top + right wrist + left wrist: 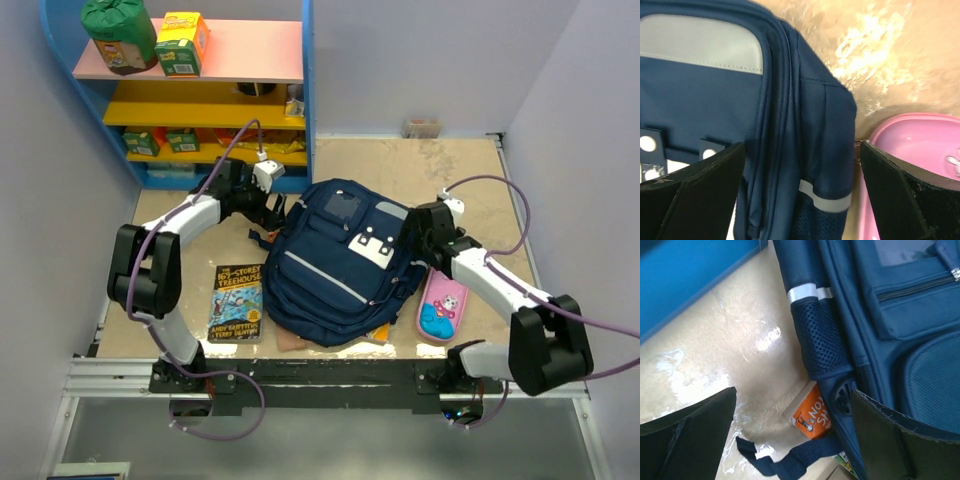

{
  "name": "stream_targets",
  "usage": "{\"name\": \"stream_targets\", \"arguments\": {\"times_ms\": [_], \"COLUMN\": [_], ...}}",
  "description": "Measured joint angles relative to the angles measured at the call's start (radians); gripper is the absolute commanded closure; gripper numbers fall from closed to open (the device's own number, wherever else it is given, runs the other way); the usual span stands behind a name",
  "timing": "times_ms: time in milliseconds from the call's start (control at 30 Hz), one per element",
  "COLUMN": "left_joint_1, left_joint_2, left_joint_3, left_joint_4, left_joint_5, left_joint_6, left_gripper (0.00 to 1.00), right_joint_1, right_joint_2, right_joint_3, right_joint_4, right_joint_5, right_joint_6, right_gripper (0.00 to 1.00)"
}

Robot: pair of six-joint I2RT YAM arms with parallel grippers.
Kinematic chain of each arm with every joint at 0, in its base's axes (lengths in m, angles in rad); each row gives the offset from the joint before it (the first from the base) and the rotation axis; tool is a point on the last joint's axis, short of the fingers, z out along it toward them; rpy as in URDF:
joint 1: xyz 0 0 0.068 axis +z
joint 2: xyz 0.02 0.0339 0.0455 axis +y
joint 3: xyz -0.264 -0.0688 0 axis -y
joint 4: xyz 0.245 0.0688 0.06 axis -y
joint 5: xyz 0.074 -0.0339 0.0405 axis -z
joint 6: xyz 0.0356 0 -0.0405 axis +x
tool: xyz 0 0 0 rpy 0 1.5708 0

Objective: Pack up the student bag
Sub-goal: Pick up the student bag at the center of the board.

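The student bag (335,262), a navy-blue backpack with a white patch, lies flat in the middle of the table. My left gripper (268,208) hovers open at its upper-left corner; in the left wrist view the gripper (795,437) has bare table, a loose strap (782,459) and the corner of an orange book (812,417) between its fingers. That book pokes out from under the bag (885,320). My right gripper (420,245) stands open at the bag's right side, and its wide-apart fingers (802,197) straddle the bag's side edge (805,150) without pinching it.
A pink pencil case (445,306) lies just right of the bag, close to my right finger (912,145). A Treehouse book (238,301) lies left of the bag. A blue shelf unit (190,90) with boxes stands at the back left.
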Motion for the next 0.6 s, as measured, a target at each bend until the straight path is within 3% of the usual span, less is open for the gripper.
{"name": "stream_targets", "arguments": {"times_ms": [167,233,333,367,467,600], "left_joint_1": [-0.006,-0.01,-0.012,-0.012,-0.02,-0.031], "left_joint_2": [0.057,0.069,0.076,0.076,0.076,0.076], "left_joint_3": [0.002,0.002,0.002,0.002,0.002,0.002], "left_joint_4": [0.007,0.011,0.023,0.023,0.023,0.025], "left_joint_5": [0.013,0.024,0.045,0.06,0.096,0.128], "left_joint_6": [-0.002,-0.003,-0.009,-0.014,-0.018,-0.021], "left_gripper": [0.0,0.0,0.0,0.0,0.0,0.03], "right_joint_1": [-0.024,-0.032,-0.04,-0.042,-0.045,-0.047], "right_joint_2": [0.09,0.124,0.146,0.147,0.14,0.115], "right_joint_3": [-0.016,-0.018,-0.028,-0.034,-0.047,-0.055], "right_joint_4": [0.086,0.117,0.167,0.184,0.217,0.234], "right_joint_5": [-0.068,-0.086,-0.109,-0.116,-0.126,-0.143], "right_joint_6": [0.013,0.015,0.017,0.018,0.019,0.014], "right_gripper": [0.04,0.14,0.4,0.56,0.79,0.9]}}
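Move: The student bag's right edge lies some 2 cm ahead, 2 cm left and 4 cm below the right hand; the pink pencil case is about 17 cm back and 6 cm right of that hand. For the left hand, the bag's left edge is roughly 4 cm right, 2 cm back and 4 cm below, with the blue-black book about 22 cm back and 10 cm left. Dipping some 3 cm and edging forward-left, the right hand pinches the bag's right edge; open left lowers, then shifts right. ##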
